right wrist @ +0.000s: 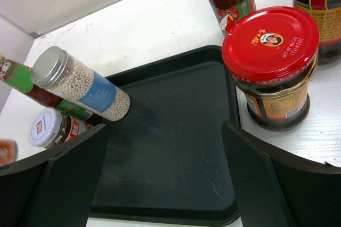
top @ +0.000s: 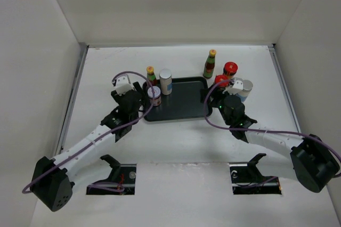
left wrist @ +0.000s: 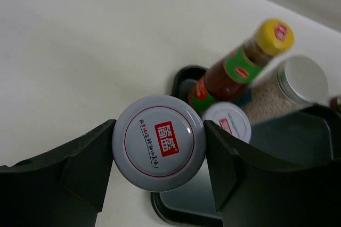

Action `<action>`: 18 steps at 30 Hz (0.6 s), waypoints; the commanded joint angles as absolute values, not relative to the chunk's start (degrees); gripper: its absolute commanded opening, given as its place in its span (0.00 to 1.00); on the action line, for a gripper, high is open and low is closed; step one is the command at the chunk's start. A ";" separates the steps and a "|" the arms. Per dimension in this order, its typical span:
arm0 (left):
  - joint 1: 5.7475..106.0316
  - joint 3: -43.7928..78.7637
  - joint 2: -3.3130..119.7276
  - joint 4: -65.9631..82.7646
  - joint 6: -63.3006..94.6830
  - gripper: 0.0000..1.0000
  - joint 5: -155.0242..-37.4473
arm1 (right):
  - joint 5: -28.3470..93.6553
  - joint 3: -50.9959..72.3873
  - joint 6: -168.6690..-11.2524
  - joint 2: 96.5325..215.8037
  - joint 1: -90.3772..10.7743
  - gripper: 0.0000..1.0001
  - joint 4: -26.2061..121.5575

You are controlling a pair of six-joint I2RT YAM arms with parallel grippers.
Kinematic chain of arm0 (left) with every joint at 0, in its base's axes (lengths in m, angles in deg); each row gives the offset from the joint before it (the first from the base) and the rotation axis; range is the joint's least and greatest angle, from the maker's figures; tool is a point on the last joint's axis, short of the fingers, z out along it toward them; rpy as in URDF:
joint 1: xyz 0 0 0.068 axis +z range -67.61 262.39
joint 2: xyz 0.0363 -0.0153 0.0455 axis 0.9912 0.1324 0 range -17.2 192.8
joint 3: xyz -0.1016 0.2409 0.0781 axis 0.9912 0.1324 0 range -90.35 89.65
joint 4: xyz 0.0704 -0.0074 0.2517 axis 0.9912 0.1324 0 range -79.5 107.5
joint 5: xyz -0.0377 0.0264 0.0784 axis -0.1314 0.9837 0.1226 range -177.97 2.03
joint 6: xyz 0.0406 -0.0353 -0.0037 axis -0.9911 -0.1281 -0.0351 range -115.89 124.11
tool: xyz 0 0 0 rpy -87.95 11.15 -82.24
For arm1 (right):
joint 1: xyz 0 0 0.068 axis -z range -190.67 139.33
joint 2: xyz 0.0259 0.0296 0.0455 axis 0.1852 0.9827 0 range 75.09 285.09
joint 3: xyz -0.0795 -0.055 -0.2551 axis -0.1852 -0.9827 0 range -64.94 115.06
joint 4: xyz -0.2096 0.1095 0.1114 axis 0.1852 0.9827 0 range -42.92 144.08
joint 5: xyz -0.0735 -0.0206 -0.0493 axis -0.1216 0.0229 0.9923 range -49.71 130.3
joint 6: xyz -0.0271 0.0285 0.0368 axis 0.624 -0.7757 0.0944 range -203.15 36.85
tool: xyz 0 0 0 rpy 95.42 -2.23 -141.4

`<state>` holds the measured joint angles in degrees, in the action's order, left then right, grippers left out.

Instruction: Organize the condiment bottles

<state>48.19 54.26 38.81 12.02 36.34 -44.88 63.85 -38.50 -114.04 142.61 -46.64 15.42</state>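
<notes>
My left gripper (left wrist: 159,147) is shut on a short white-lidded jar (left wrist: 159,143), both fingers pressed against its lid, at the dark tray's (left wrist: 181,213) left corner. Just beyond it on the tray stand a second white-lidded jar (left wrist: 226,121), a slim yellow-capped bottle (left wrist: 240,67) and a pale grey-capped cylinder (left wrist: 299,80). My right gripper (right wrist: 165,173) hangs open and empty over the tray's (right wrist: 176,131) right half. A red-lidded jar (right wrist: 270,38) stands just off the tray's right edge. Behind it are another red-lidded jar (right wrist: 317,3) and another yellow-capped bottle (top: 210,64).
White walls close in the table on the left, back and right. The tray (top: 184,99) lies mid-table between both arms. The jars and bottle on the right (top: 226,72) crowd close to my right gripper (top: 216,95).
</notes>
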 commanded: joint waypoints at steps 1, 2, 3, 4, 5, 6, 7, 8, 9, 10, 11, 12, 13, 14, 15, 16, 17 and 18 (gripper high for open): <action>43.07 52.57 39.13 12.35 39.79 0.36 -44.47 | 64.03 -36.55 -113.91 141.71 -46.84 0.94 12.63; 41.67 52.56 39.92 12.26 40.40 0.36 -44.21 | 64.03 -36.55 -113.91 141.71 -46.84 0.94 12.71; 40.70 52.48 40.71 12.00 40.76 0.36 -44.03 | 63.94 -36.55 -113.91 141.62 -46.84 0.94 12.89; 39.99 52.30 41.50 11.74 41.20 0.35 -43.86 | 64.02 -36.55 -113.91 141.53 -46.84 0.94 12.89; 38.68 51.78 43.86 10.60 42.16 0.35 -44.20 | 64.03 -36.72 -113.82 141.36 -46.84 0.94 12.80; 38.49 51.69 44.06 10.42 42.26 0.35 -44.20 | 64.03 -36.73 -113.82 141.36 -46.84 0.94 12.80; 37.88 51.60 45.19 9.46 42.34 0.35 -44.20 | 64.03 -36.73 -113.82 141.27 -46.84 0.94 12.89; 37.27 51.51 46.42 8.41 42.08 0.35 -43.86 | 64.03 -36.73 -113.82 141.18 -46.84 0.94 12.89; 36.91 51.42 47.48 7.70 41.82 0.35 -43.68 | 64.03 -36.73 -113.82 141.01 -46.84 0.94 12.80; 36.56 51.34 48.62 6.91 41.82 0.35 -43.50 | 64.03 -36.81 -113.82 140.92 -46.84 0.94 12.80; 36.29 51.25 49.76 6.20 41.73 0.36 -43.50 | 64.03 -36.81 -113.82 140.83 -46.84 0.94 12.80; 35.94 51.16 50.90 5.33 41.64 0.36 -43.50 | 64.03 -36.90 -113.82 140.66 -46.84 0.94 12.80; 35.77 51.25 51.79 4.27 41.64 0.36 -43.85 | 64.03 -36.90 -113.82 140.65 -46.84 0.94 12.80; 35.59 51.51 52.49 3.05 41.64 0.36 -44.03 | 64.03 -36.90 -113.82 140.65 -46.84 0.94 12.80; 35.41 51.86 53.11 1.73 41.64 0.36 -44.12 | 64.03 -36.90 -113.82 140.74 -46.84 0.94 12.80; 35.24 52.21 53.55 0.50 41.55 0.36 -44.20 | 64.03 -36.81 -113.82 140.92 -46.84 0.94 12.80; 35.24 52.39 53.99 -0.12 41.38 0.36 -44.29 | 63.94 -36.81 -113.82 141.00 -46.84 0.94 12.80; 35.15 52.48 54.25 -0.30 41.20 0.36 -44.12 | 63.85 -36.73 -113.82 141.18 -46.84 0.94 12.72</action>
<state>35.60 54.26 55.22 9.51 40.71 -46.17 63.85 -38.50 -114.02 141.89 -46.64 15.42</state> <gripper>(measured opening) 0.610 0.940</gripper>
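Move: The jar held in the left fingers is bound for the free near-left part of the tray, about 9 cm to this hand's right, 2 cm back and 12 cm down. From the hand, the jar already in the tray is 7 cm ahead and 10 cm right, the sauce bottle 15 cm ahead and 9 cm right, and the peppercorn shaker 12 cm ahead and 15 cm right. From the right hand, that free spot is some 32 cm left, 4 cm back and 10 cm down. The white-lidded jar, still pinched in the left fingers, is carried right about 8 cm and down about as far, drawing back slightly early on. It goes sideways first, then sinks more steeply into the tray's near-left part, just nearer the base than the standing jar; the wrist turns clockwise and tips down, each a little over 10 degrees. ##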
